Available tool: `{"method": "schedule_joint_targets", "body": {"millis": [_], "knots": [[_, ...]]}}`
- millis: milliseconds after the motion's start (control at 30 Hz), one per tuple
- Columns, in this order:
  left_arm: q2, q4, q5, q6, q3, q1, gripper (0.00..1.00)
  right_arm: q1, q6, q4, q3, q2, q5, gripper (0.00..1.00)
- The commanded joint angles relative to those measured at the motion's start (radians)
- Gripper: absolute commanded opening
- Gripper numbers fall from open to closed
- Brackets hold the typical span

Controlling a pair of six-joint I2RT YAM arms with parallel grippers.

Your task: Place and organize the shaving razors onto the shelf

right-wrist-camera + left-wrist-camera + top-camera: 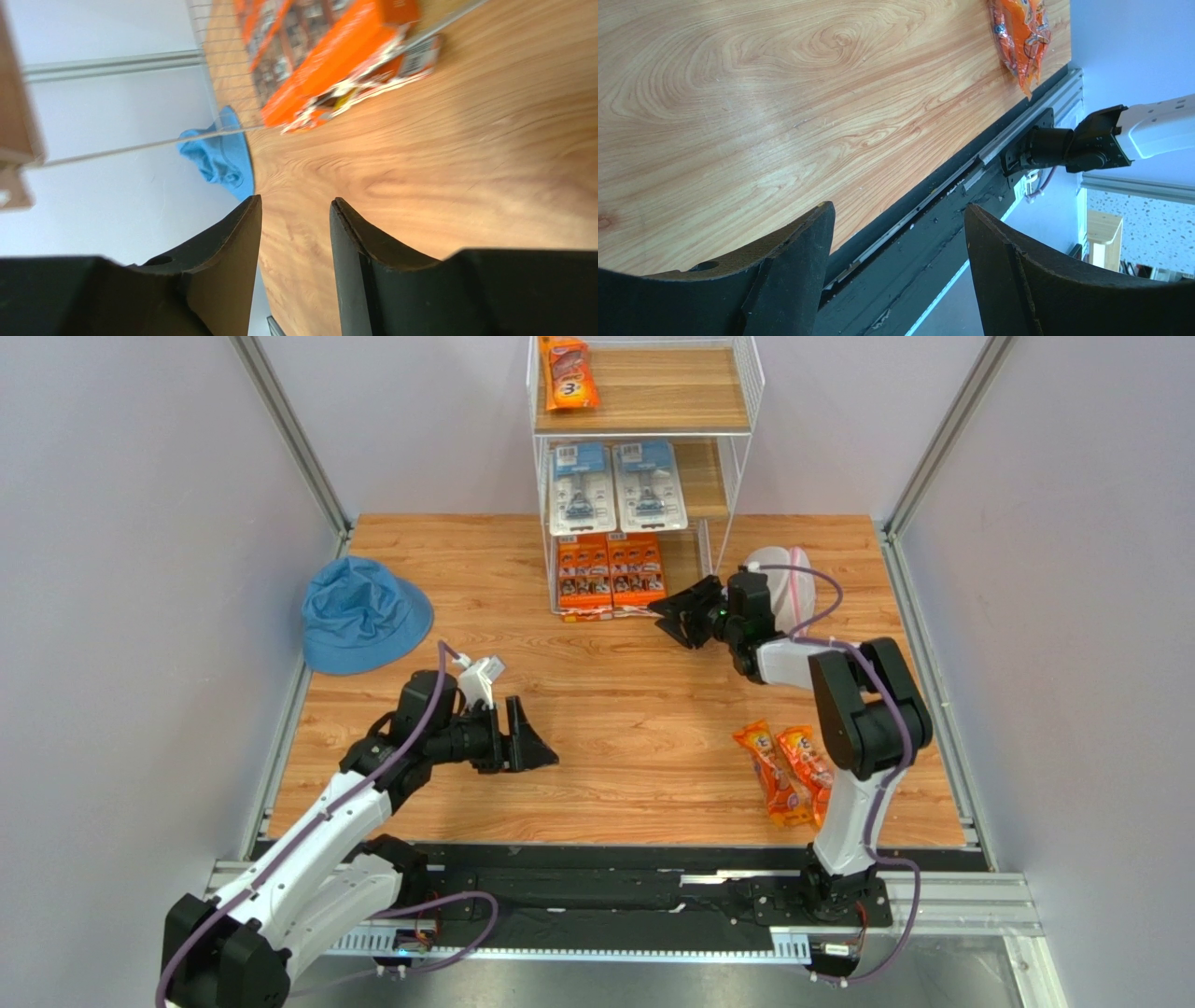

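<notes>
The shelf (744, 399) stands at the back of the table. Its top board holds an orange razor bag (568, 371), its middle board two white and blue blister cards (615, 486), and its bottom level two orange multi-packs (609, 573). Two more orange razor bags (786, 770) (1018, 35) lie on the table at the front right. My right gripper (683, 613) (295, 206) hovers just right of the multi-packs (344, 63), open and holding nothing. My left gripper (533, 735) (899, 213) is wide open and empty over the table's front left, its fingertips pointing right.
A blue bucket hat (362, 613) (224, 157) lies at the back left. A white mesh bag (779, 567) sits behind the right arm, beside the shelf. The black base rail (934, 210) runs along the near edge. Walls close in both sides.
</notes>
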Motion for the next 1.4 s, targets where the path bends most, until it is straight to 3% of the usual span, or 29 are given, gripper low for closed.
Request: {"method": "schedule_joint_targets", "body": {"millis": [0,600,767,900,967,1100,1200,1367], "knots": [[-0.038,-0.008,0.024,-0.004,0.026,0.000,0.77,0.008,-0.092,-0.021,-0.042,-0.192,-0.033,0.45],[-0.130,-0.042,0.048,-0.037,0.026,0.000,0.77,0.031,-0.352,-0.599,-0.383,-0.930,0.087,0.47],[-0.157,-0.077,0.044,-0.022,0.037,0.000,0.77,0.030,-0.386,-0.791,-0.426,-1.143,0.121,0.49],[-0.171,-0.086,0.038,-0.020,0.025,0.000,0.77,0.030,-0.371,-0.848,-0.481,-1.287,0.140,0.50],[-0.174,-0.086,0.030,-0.022,0.015,0.000,0.77,0.030,-0.357,-0.852,-0.522,-1.370,0.158,0.53],[-0.173,-0.086,0.033,-0.021,0.012,0.000,0.77,0.030,-0.316,-0.857,-0.584,-1.496,0.196,0.72],[-0.168,-0.086,0.038,-0.014,0.020,0.000,0.77,0.030,-0.305,-0.866,-0.604,-1.567,0.219,0.79],[-0.150,-0.086,0.039,-0.013,0.035,0.000,0.77,0.030,-0.330,-0.940,-0.570,-1.579,0.233,0.81]]}}
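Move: The near bagged pair of orange razors waits behind the right hand: the left bag about 27 cm back, 16 cm to its right and 8 cm lower, with the right bag level with it and some 5 cm farther right. The orange razor pack just shelved lies about 8 cm ahead and 3 cm left, 5 cm below the fingers. From the left hand, that left bag is roughly 36 cm right, 2 cm ahead and 13 cm down. Touching nothing, the right hand leaves the bottom shelf for the orange razor bags: a quick rise of about 9 cm, then a long pull back of some 26 cm, drifting 10 cm right, its left side rolling down. Its half-open fingers spread wide near the end, still well above the bags. The empty left hand lifts and draws back slightly, a couple of centimetres each. ##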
